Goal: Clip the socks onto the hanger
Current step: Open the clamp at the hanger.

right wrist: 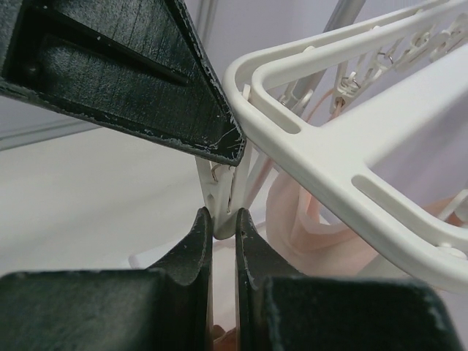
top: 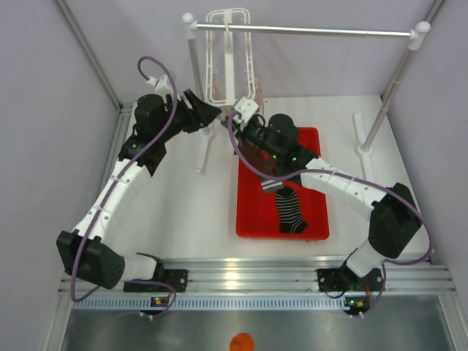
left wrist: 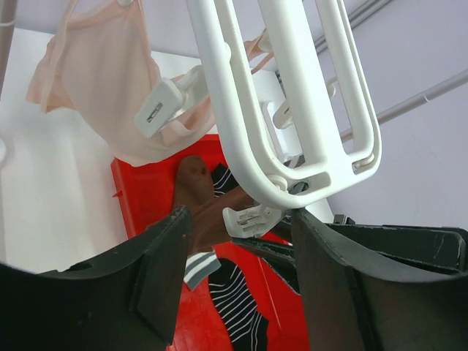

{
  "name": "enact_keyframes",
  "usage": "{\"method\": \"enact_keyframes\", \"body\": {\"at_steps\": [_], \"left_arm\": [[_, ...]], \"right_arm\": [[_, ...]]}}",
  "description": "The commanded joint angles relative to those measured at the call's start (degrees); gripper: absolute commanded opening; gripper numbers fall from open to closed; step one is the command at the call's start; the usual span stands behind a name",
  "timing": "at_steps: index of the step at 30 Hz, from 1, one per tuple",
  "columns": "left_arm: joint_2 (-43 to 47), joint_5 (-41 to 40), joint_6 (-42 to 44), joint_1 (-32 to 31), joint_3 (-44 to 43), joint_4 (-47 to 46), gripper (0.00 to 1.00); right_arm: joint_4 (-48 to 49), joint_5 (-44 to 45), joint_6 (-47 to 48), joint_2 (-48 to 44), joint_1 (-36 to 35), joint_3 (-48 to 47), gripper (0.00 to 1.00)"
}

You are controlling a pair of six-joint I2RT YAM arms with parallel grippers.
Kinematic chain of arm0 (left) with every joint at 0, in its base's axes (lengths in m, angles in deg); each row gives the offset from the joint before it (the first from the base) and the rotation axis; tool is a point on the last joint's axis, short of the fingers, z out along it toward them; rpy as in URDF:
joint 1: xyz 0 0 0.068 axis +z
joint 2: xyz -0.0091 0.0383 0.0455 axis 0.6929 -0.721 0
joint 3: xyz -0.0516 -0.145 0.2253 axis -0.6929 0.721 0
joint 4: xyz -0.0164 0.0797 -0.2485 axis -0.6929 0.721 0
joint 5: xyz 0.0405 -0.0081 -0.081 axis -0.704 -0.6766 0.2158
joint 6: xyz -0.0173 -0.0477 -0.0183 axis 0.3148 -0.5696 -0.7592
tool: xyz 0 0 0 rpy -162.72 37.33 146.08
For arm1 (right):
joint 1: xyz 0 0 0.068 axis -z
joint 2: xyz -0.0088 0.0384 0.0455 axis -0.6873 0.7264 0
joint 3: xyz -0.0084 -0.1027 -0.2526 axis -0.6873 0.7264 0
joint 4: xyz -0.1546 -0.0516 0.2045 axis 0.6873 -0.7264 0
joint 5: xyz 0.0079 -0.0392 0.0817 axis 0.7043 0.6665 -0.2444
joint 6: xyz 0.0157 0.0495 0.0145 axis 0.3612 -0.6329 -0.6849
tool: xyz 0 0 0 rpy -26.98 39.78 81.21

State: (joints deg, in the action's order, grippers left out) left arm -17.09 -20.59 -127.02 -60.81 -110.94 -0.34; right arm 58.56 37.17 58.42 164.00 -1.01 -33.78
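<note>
The white lattice hanger (top: 228,62) hangs from the crossbar; its frame fills the left wrist view (left wrist: 292,110) and crosses the right wrist view (right wrist: 351,139). My left gripper (top: 214,115) is open, its jaws astride one dangling peg (left wrist: 252,218) at the frame's near corner. From the right, my right gripper (top: 235,123) is shut on that same peg, above a dark brown sock (left wrist: 196,194) with a striped cuff. Its fingertips (right wrist: 224,216) sit at that peg's lower end (right wrist: 223,183). A black striped sock (top: 290,208) lies in the red tray (top: 252,212).
A pale pink fabric item (left wrist: 102,80) is clipped to the hanger behind the peg. The stand's metal crossbar (top: 307,30) spans white posts at left (top: 191,58) and right (top: 387,95). More sock fabric (top: 269,183) lies in the tray under my right arm.
</note>
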Motion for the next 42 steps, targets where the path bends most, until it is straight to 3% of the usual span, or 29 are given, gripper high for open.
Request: {"method": "enact_keyframes", "body": {"at_steps": [1,12,18,25,26,28,29,32,38,42], "left_arm": [[-0.5,-2.6,-2.3,-0.1,-3.3,-1.6,0.61],[-1.5,-2.2,-4.7,-0.3,-3.8,-1.8,0.55],[-2.5,-2.1,-5.4,-0.3,-4.1,-1.8,0.45],[-3.2,-0.9,-5.6,-0.3,-4.2,-2.6,0.28],[-3.3,-0.7,-5.7,-0.3,-4.1,-2.7,0.17],[-3.4,-0.1,-5.7,-0.3,-4.1,-2.8,0.07],[-3.4,0.0,-5.5,-0.3,-4.1,-2.9,0.0],[-3.3,1.1,-3.9,-0.2,-3.7,-3.4,0.0],[-2.7,7.2,1.1,0.2,-2.6,-5.8,0.0],[-2.7,9.6,3.4,0.4,-2.4,-6.7,0.0]], "right_arm": [[2.0,1.4,2.1,-1.9,-1.9,0.1,0.0],[1.8,2.6,5.7,-1.3,-3.4,0.1,0.0],[1.1,2.8,6.3,-1.1,-3.7,-0.5,0.0],[1.1,2.0,6.4,-1.1,-3.8,-0.5,0.0],[1.0,2.0,6.4,-1.0,-3.9,-0.6,0.0],[0.4,1.9,6.4,-0.8,-3.9,-1.1,0.0],[-0.1,1.8,6.3,-0.8,-3.8,-1.3,0.04],[-1.3,1.4,6.1,-0.8,-3.8,-2.0,0.26],[-4.3,-1.8,2.4,-1.0,-1.1,-3.4,0.43],[-5.5,-7.5,-2.8,0.0,2.9,-6.2,0.46]]}}
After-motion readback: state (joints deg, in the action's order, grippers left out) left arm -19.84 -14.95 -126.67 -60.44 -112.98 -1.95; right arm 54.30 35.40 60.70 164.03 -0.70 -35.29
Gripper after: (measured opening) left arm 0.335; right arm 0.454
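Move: The near-end clamp of the hanger sits between the left hand's open fingers, about 1 cm ahead of their midpoint, 1 cm to the right and level with it. For the right hand, the same clamp is at its shut fingertips, its middle some 1 cm above them. From the left hand, the hanger's near end is about 2 cm ahead, 1 cm right and 3 cm up. The next clamp lies roughly 9 cm ahead and 1 cm right, level; the pink cloth hangs about 12 cm ahead, 4 cm right and 4 cm lower. Easing about 1.5 cm to the right, the left hand closes its fingers from well open to about a third and pinches the near-end clamp from both sides, the grip effort rising as they meet it. The right hand stays practically in place with its tips still shut on the clamp's lower end, then late on spreads its fingers to nearly half open and lets go. ##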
